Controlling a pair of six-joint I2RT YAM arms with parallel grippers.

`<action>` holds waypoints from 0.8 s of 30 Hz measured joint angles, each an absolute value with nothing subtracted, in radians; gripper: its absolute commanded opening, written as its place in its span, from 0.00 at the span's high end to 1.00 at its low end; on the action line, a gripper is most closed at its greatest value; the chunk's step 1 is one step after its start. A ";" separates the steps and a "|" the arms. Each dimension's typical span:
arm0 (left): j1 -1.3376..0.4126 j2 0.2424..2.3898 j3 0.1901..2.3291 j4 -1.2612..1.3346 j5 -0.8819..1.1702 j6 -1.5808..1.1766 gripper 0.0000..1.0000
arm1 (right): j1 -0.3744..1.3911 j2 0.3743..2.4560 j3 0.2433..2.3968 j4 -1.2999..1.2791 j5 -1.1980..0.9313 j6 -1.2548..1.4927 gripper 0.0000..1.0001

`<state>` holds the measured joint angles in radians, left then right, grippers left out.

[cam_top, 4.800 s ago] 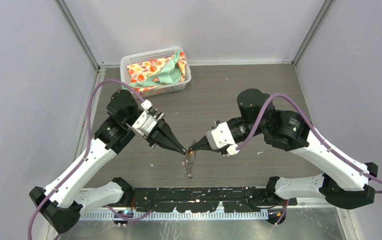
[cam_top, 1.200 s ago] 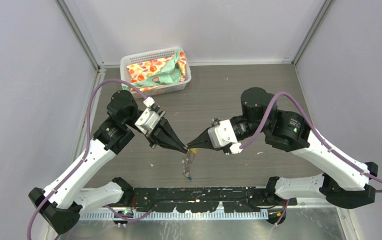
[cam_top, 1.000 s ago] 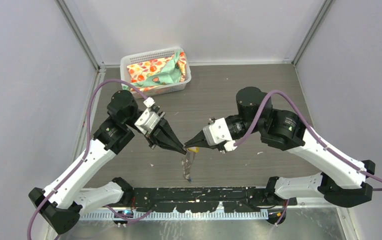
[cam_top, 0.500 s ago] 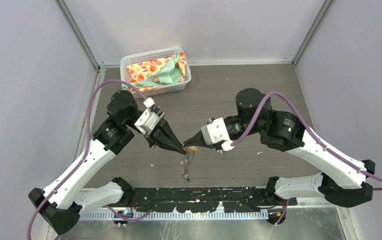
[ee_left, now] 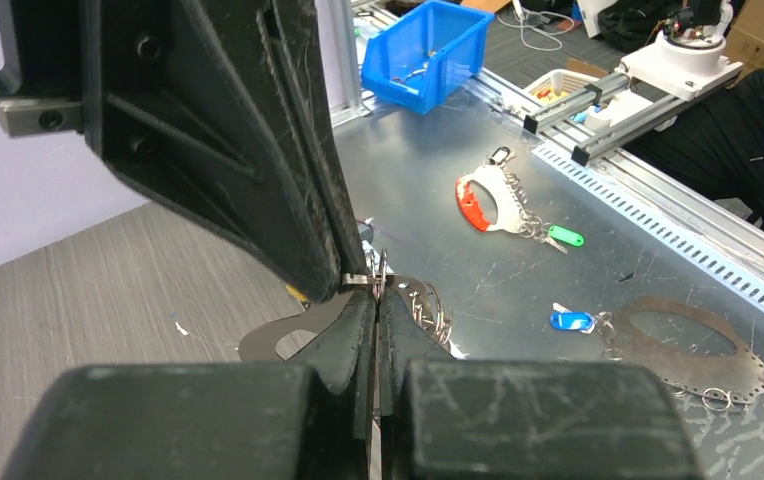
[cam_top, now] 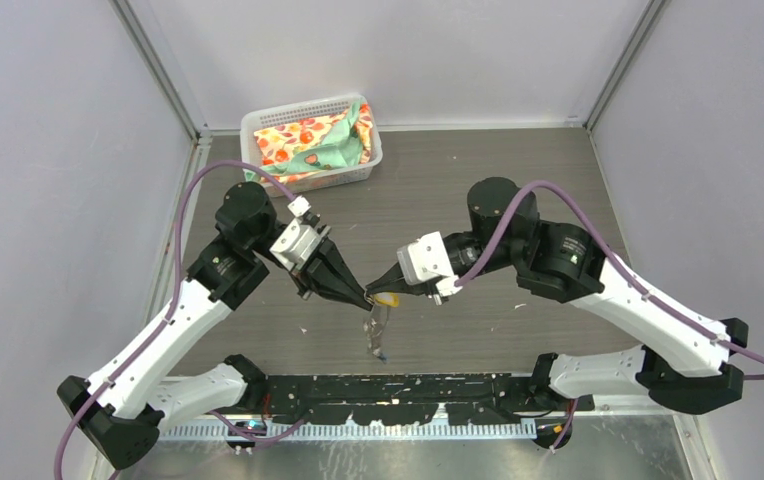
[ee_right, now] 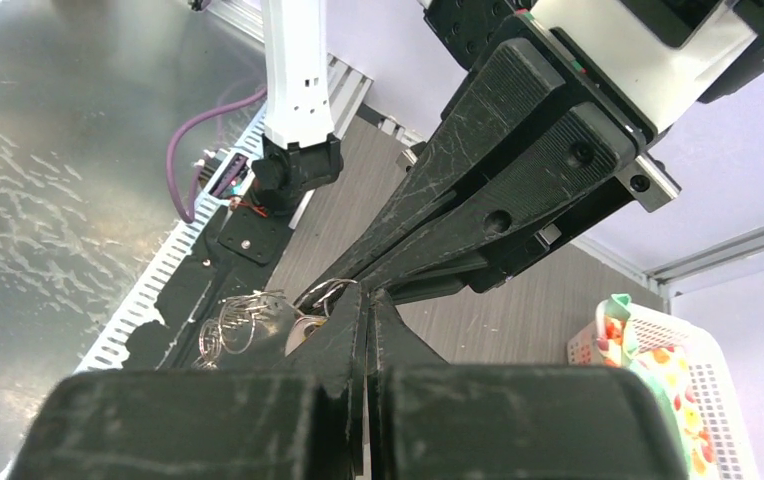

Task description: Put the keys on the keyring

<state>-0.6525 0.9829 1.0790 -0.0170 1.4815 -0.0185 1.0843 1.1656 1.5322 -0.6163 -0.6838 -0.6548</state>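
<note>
My left gripper (cam_top: 365, 300) is shut on a thin wire ring (ee_left: 380, 280) of the keyring (cam_top: 377, 328). The pale plate of the keyring hangs below the tips, with the blue key (cam_top: 382, 353) dangling at its low end. My right gripper (cam_top: 372, 292) meets the left tip to tip and is shut on the yellow-orange key (cam_top: 389, 298). That key's small metal blade (ee_left: 356, 279) pokes out against the ring. In the right wrist view, the right gripper (ee_right: 367, 298) hides most of the key, and loose wire rings (ee_right: 243, 318) show to its left.
A white basket (cam_top: 258, 125) holding patterned cloth stands at the back left of the table. A black rail (cam_top: 398, 385) runs along the near edge between the arm bases. Beyond it, a metal bench carries other key sets and a blue bin (ee_left: 423, 50).
The right gripper has moved slightly left with the yellow-orange key, and its tip still meets the left gripper's tip. The left arm and the hanging keyring have barely moved.
</note>
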 measured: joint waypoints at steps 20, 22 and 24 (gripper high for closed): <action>-0.625 0.960 1.037 0.057 1.311 -0.127 1.00 | 1.076 1.289 1.731 -0.779 -0.537 -0.475 0.74; -0.622 0.960 1.033 0.077 1.300 -0.153 1.00 | 1.076 1.285 1.731 -0.779 -0.517 -0.471 0.69; -0.621 0.960 1.024 0.102 1.291 -0.174 1.00 | 1.076 1.281 1.731 -0.780 -0.495 -0.468 0.63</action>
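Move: The yellow key tag hangs beside the meeting fingertips: about 3 cm to the left hand's right, level with it fore and aft, and 2 cm below; from the right hand it lies some 2 cm right, 1 cm back and 3 cm below. The metal keyring plate hangs below the left fingers, its middle roughly 8 cm down and about straight under; from the right hand it is 1 cm back, level sideways, some 10 cm down. Right fingers open off the ring while both hands travel about 3 cm forward, left keeping its pinch. ##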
